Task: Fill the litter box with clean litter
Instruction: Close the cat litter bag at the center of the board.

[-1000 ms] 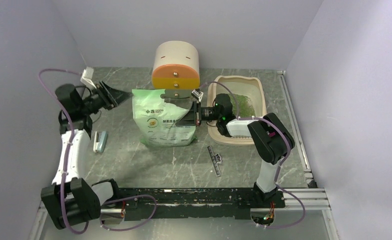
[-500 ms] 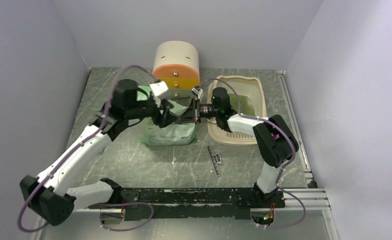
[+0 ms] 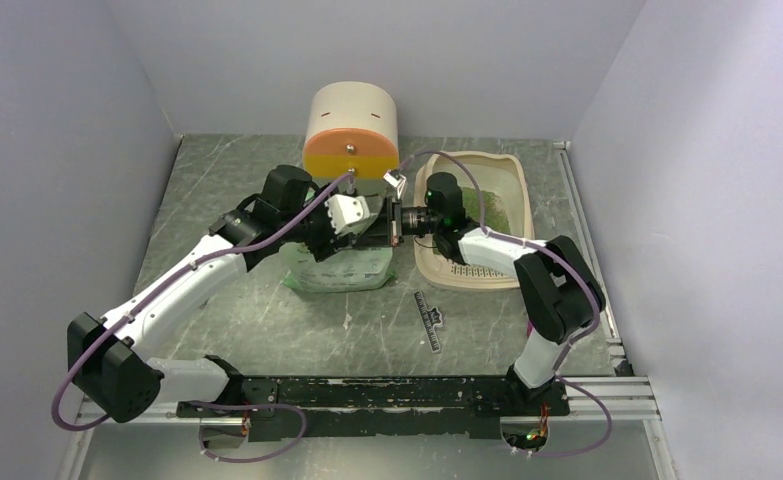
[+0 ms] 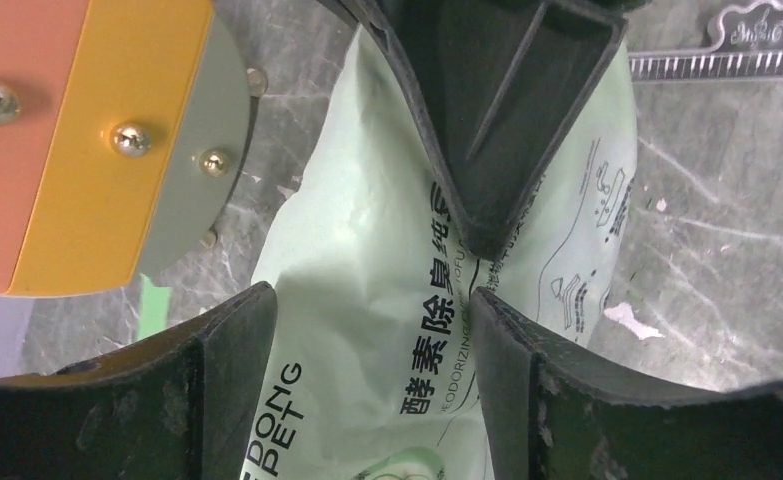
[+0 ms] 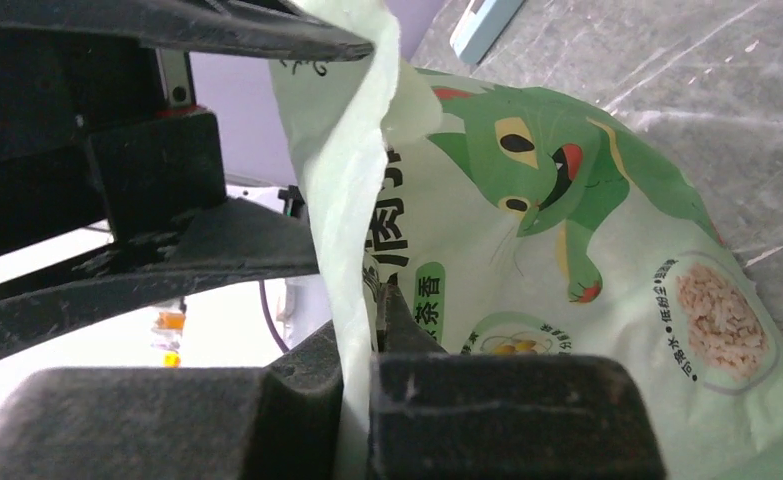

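The beige litter box [image 3: 515, 172] sits right of centre with a patch of green clean litter [image 3: 489, 208] inside. A green printed bag [image 3: 342, 268] stands left of it. My right gripper [image 3: 395, 222] is shut on the bag's upper edge, and the film [image 5: 357, 250] shows pinched between its jaws [image 5: 365, 345]. My left gripper [image 4: 372, 335] is open, one finger on each side of a raised fold of the bag [image 4: 367, 290]. In the top view it hangs over the bag's top [image 3: 359, 222], just left of the right gripper.
A round beige-and-orange drawer unit [image 3: 352, 130] stands behind the bag, close to the left gripper [image 4: 87, 150]. A black toothed strip [image 3: 429, 320] lies on the grey marbled table in front of the tray. A pale blue object [image 5: 487, 25] lies beyond the bag.
The left arm swung in from the far left to over the bag's top and its jaws spread wider. The right gripper stayed shut on the bag's edge.
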You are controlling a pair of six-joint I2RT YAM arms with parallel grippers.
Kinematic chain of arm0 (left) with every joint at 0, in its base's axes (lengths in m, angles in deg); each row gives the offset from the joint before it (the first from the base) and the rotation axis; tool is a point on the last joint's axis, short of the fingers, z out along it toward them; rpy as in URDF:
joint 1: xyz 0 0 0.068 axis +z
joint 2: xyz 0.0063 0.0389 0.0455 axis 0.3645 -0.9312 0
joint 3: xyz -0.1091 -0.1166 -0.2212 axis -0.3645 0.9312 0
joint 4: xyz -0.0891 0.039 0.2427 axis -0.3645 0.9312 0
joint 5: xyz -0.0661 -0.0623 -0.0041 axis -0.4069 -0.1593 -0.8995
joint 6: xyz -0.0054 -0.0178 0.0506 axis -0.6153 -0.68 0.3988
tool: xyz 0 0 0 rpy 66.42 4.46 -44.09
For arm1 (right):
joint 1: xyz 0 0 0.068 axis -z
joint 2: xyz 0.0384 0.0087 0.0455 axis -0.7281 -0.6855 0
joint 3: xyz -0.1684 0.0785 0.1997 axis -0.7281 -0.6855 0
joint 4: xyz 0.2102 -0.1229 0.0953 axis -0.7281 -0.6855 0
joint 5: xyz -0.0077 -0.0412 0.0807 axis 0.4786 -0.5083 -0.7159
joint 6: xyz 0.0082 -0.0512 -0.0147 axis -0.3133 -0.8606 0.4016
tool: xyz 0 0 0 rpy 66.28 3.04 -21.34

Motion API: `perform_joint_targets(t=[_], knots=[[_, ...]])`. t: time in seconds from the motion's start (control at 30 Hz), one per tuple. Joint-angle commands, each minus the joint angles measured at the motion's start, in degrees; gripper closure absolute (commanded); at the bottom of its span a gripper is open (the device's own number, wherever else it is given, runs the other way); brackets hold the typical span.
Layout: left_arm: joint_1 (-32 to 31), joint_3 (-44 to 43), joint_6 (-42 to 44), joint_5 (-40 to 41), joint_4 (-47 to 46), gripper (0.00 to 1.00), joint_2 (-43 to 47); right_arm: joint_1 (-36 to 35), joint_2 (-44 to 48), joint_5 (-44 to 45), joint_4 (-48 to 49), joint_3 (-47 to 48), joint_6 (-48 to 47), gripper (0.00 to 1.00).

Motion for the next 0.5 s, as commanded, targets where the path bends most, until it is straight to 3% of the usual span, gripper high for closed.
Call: perform_joint_targets(t=[0.0, 0.2, 0.23, 0.37, 0.4, 0.47], knots=[[-0.22, -0.69, 7.61, 0.81, 6.08, 0.27, -1.94, 0.01, 6.16, -4.54, 5.05, 0.13, -4.99, 1.0], [0.43, -0.47, 8.19, -3.62, 10.69, 0.35, -2.86, -0.38, 10.35, -3.84, 4.9, 0.06, -17.39, 1.0], [0.54, -0.46, 8.16, -3.86, 11.31, 0.4, -3.28, -0.35, 10.71, -3.9, 5.67, -0.02, -17.87, 1.0], [3.21, -2.95, 6.14, -5.26, 15.71, 0.83, -5.72, -0.36, 12.42, -4.0, 9.99, -2.34, -20.11, 1.0], [4.5, -3.3, 5.92, -6.21, 16.87, 0.9, -5.93, -0.33, 13.18, -3.86, 10.72, -3.12, -21.21, 1.0], [7.49, -3.18, 6.02, -8.5, 18.14, 0.95, -5.76, -0.27, 14.96, -2.07, 9.86, -4.2, -24.68, 1.0]])
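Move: The bag's mouth, the part to be pinched next, lies about 3 cm back, 3 cm below and 1 cm right of the open left gripper. From the right gripper, already shut on the bag's edge, that part is about 3 cm left, 1 cm back and 1 cm lower. The litter box stands some 30 cm right of the left hand, 14 cm ahead and 17 cm below; the black ruler 18 cm right, 9 cm back and 21 cm below. Bring the left gripper down and back about 4 cm to the bag's mouth, swinging some 10 degrees clockwise and tipping down slightly, then close the fingers to pinch the folded edge beside the right fingers. Keep the right gripper shut on its edge, rolling it about 20 degrees about its own fingers, front side up, while easing it a centimetre back and up. ##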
